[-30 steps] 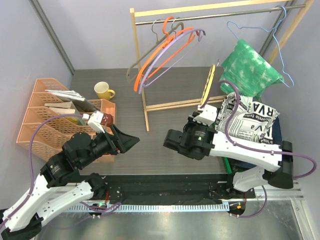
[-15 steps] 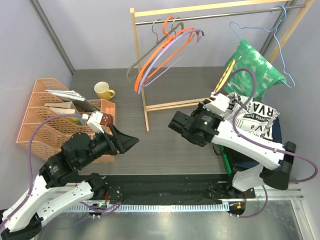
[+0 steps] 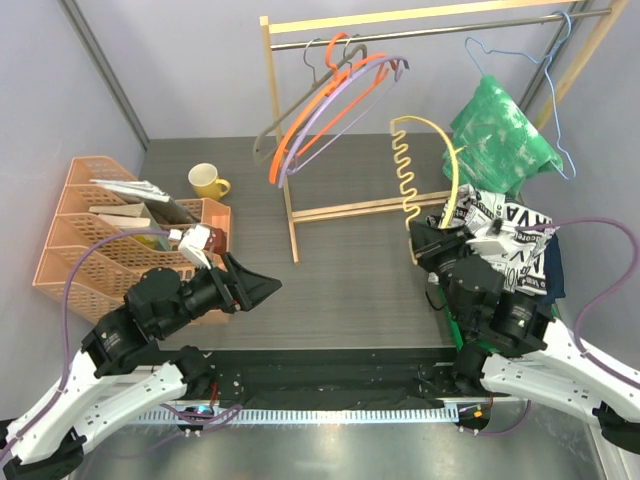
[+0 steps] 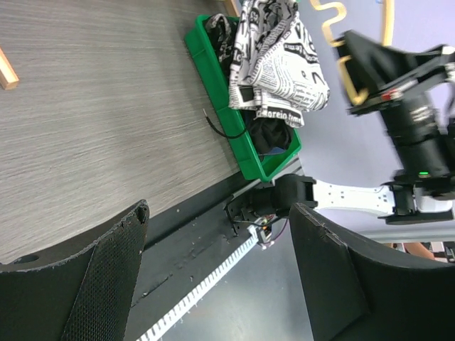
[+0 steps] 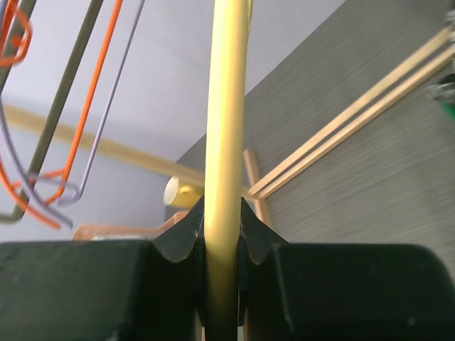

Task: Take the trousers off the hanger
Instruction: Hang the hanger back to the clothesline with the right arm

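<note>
My right gripper [image 3: 442, 238] is shut on a bare yellow hanger [image 3: 437, 140] and holds it upright over the table's right side; in the right wrist view its bar [image 5: 227, 106] runs straight up between the jaws of the right gripper [image 5: 222, 213]. Green-and-white mottled trousers [image 3: 500, 135] hang on a blue wire hanger [image 3: 553, 95] at the rail's right end. White newspaper-print trousers [image 3: 515, 235] top a pile in a green bin [image 4: 242, 153], with a black garment [image 4: 274, 135] under them. My left gripper [image 3: 262, 285] hovers open and empty near the front left, also in the left wrist view [image 4: 222, 209].
A wooden clothes rack [image 3: 290, 200] stands mid-table with orange, purple and grey empty hangers [image 3: 320, 105] on its rail. A yellow mug [image 3: 208, 181] and an orange file basket [image 3: 90, 240] with papers sit at the left.
The right arm swung right and back toward the bin, lifting and turning the yellow hanger upright. The left arm stayed put.
</note>
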### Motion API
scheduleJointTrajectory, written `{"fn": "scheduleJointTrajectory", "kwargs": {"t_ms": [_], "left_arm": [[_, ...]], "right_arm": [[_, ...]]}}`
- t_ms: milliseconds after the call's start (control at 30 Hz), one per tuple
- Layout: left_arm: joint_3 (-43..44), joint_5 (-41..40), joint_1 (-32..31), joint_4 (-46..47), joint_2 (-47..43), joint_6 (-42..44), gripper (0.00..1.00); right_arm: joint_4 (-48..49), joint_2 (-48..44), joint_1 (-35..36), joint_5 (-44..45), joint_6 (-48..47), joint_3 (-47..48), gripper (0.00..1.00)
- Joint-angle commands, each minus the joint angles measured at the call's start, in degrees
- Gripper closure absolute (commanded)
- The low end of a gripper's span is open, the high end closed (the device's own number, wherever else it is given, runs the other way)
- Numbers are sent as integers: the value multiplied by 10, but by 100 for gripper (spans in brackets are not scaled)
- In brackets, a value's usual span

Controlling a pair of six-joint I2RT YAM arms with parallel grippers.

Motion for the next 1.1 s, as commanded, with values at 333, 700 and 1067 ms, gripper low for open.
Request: {"fn": "scheduleJointTrajectory", "kwargs": {"t_ms": [333, 700, 1067], "left_arm": [[6, -15, -1, -25, -49, -5, 20], [28, -26, 0, -47, -32, -8, 20], [21, -3, 0, -6, 12, -17, 20]], "right_arm": [[413, 31, -100, -243, -297, -127, 99], [460, 53, -251, -406, -365, -117, 99], [320, 79, -284, -309, -423, -31, 99]]}}
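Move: The right hand already grips the yellow hanger by its lower part. The free stretch of rail it is taken to lies about 20 cm ahead, 3 cm left and 15 cm above. The purple hanger hangs roughly 15 cm ahead and 14 cm left, a little higher, while the green trousers are some 14 cm ahead and 12 cm right. From the left hand, that rail spot is about 30 cm ahead, 25 cm right and 18 cm up. Swinging left about 6 cm and dipping a little, the right hand then pushes forward some 7 cm towards the rail, drifting back right and rising at the end. It keeps its closed grip on the yellow hanger, rolls some 25 degrees so the hand's left side drops, and tips the fingers up. ##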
